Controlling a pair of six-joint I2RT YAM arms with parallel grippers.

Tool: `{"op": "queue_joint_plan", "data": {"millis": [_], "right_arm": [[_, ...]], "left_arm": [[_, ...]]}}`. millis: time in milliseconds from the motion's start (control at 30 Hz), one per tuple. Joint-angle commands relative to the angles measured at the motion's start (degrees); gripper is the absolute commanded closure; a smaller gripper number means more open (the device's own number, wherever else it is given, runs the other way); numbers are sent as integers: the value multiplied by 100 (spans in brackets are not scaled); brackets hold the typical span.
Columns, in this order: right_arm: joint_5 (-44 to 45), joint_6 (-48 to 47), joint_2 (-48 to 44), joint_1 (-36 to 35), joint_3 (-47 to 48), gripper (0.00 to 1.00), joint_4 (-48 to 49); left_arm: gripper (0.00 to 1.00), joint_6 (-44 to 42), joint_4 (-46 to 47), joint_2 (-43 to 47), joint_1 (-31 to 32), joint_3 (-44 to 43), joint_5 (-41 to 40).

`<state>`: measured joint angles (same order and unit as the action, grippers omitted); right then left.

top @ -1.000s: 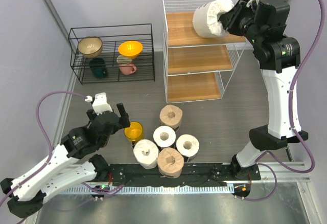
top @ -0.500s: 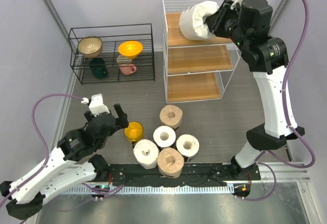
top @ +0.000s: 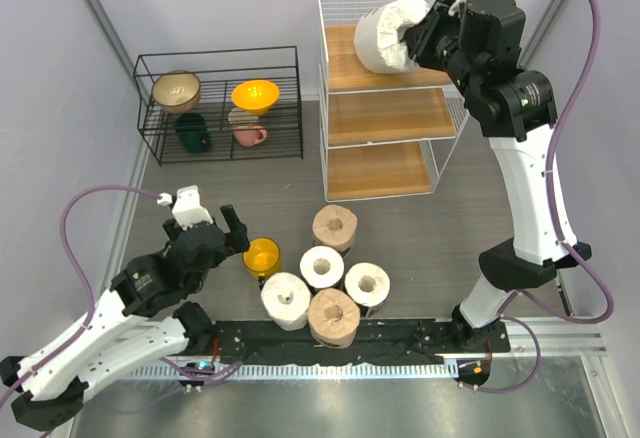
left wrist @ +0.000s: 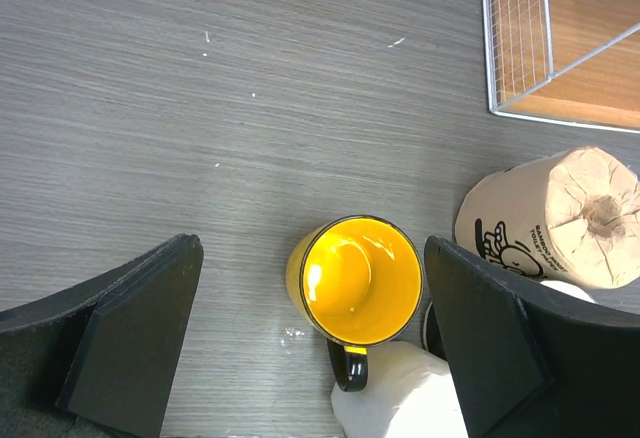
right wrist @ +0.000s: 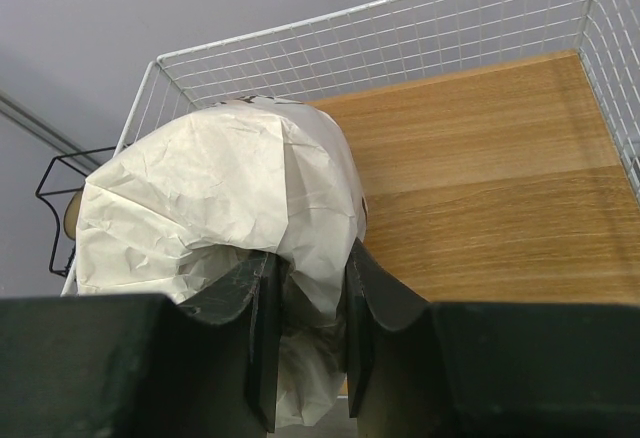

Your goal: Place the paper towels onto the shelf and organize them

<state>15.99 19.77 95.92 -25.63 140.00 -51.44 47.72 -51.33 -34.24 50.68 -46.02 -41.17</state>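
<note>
My right gripper (top: 418, 34) (right wrist: 308, 258) is shut on a white paper towel roll (top: 383, 36) (right wrist: 215, 183), pinching its crumpled wrapper. The roll hangs tilted over the left part of the top wooden board (right wrist: 490, 188) of the white wire shelf (top: 386, 116). Several more paper towels stand on end in a cluster on the floor: a beige one (top: 334, 226) (left wrist: 560, 223), white ones (top: 322, 266) (top: 367, 283) (top: 286, 299) (left wrist: 400, 398) and another beige one (top: 333, 316). My left gripper (top: 212, 226) (left wrist: 312, 303) is open, low on the left of the cluster, holding nothing.
A yellow cup (top: 262, 255) (left wrist: 355, 278) with a black handle stands on the floor below my left fingers, touching the white roll beside it. A low black wire rack (top: 218, 53) with bowls and mugs sits at the back left. Grey walls close in on both sides.
The right arm has carried the white roll to the left over the shelf's top tier. The left arm has drifted slightly left and stays open over the cup.
</note>
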Motion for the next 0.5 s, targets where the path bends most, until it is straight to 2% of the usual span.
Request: {"op": "queue_joint_plan", "data": {"millis": [0,333,467], "right_arm": [[27,-43,164,-56,360,80,205],[36,-26,208,-109,396,59,266],[18,-26,225,-127,405,45,284]], "left_arm": [[0,79,18,145,30,67,-199],[0,123,-8,312,21,207,-181],[0,123,0,374,30,243,-181]]}}
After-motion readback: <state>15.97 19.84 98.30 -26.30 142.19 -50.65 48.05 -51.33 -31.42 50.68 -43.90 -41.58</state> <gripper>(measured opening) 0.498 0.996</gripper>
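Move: The white paper towel roll, still pinched by its near-end wall, has its middle about 4 cm ahead and 4 cm left of the right hand, roughly level with it. The top shelf's left wire side stands some 14 cm left and 4 cm ahead of the hand, its back wire about 15 cm straight ahead. From the left hand, the roll lies roughly 25 cm ahead, 33 cm right and 31 cm higher. The right hand nudges the roll about 1 cm forward and left on the top shelf, then opens, releasing it. ##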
